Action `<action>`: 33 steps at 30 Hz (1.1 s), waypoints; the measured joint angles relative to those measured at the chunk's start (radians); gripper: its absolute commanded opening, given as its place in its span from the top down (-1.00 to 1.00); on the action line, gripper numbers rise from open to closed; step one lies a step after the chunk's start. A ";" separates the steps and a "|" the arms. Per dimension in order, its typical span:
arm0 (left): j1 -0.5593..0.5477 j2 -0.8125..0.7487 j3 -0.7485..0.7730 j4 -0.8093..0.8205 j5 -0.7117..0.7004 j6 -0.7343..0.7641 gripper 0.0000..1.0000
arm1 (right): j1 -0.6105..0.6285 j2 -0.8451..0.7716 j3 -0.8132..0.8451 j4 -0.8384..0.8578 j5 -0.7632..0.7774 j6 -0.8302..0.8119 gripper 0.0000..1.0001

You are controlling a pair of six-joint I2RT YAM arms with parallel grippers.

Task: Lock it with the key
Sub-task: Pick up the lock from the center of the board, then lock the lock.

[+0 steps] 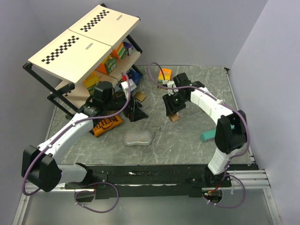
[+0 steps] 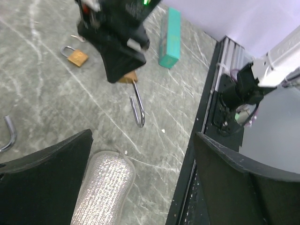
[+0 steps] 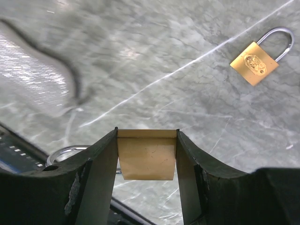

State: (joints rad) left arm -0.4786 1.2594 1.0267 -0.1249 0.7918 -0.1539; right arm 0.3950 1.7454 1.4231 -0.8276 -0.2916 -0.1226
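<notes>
My right gripper (image 3: 147, 140) is shut on the body of a brass padlock (image 3: 146, 157), squeezed between both fingers. Its steel shackle (image 2: 138, 110) stands open and hangs down just above the table. In the top view this padlock (image 1: 174, 117) is at the table's centre, under the right gripper (image 1: 172, 111). A second brass padlock (image 3: 255, 63) with a closed shackle lies flat on the marble; the left wrist view shows it too (image 2: 75, 56). My left gripper (image 2: 143, 183) is open and empty, over the silver pouch's end. No key shows in any view.
A silver pouch (image 1: 139, 137) lies front centre. A teal box (image 1: 208, 136) lies by the right arm. A rack (image 1: 84, 42) with checkered boards and boxes stands at the back left, an orange packet (image 1: 105, 125) below it. Another steel shackle (image 2: 7, 133) pokes in at the left wrist view's edge.
</notes>
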 measured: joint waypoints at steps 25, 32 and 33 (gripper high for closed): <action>-0.375 0.224 -0.007 0.016 -0.388 0.225 -0.31 | 0.002 -0.151 -0.010 -0.052 -0.085 0.085 1.00; -0.404 0.269 0.001 0.059 -0.452 0.221 0.03 | 0.002 -0.151 -0.011 -0.053 -0.098 0.090 1.00; -0.407 0.275 0.005 0.062 -0.457 0.218 0.25 | 0.002 -0.151 -0.011 -0.053 -0.098 0.090 1.00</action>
State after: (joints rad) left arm -0.8852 1.5345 1.0317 -0.0628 0.3347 0.0643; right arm 0.3965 1.5944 1.4124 -0.8803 -0.3901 -0.0330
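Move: The right hand already holds the brass lock's body at its fingertips, clear of the table. From the left hand, the bend of the lock's steel shackle lies about 10 cm right, level in depth and 15 cm below; the lock body is some 16 cm right, 6 cm ahead and 14 cm below. The silver pouch is almost straight underneath, 25 cm down, about 2 cm left and 1 cm ahead; from the right hand the shackle bend is about 5 cm back and 6 cm left. Down and to the right, some 11 cm and 9 cm, the left hand swings in to the lock's shackle, drawing back about 4 cm at first and then easing partly forward; its fingers tip down about 20 degrees and close to roughly half open around the bend. The right hand keeps its grip on the body, rising about 5 cm and drawing back 3 cm, with a slight tilt. ##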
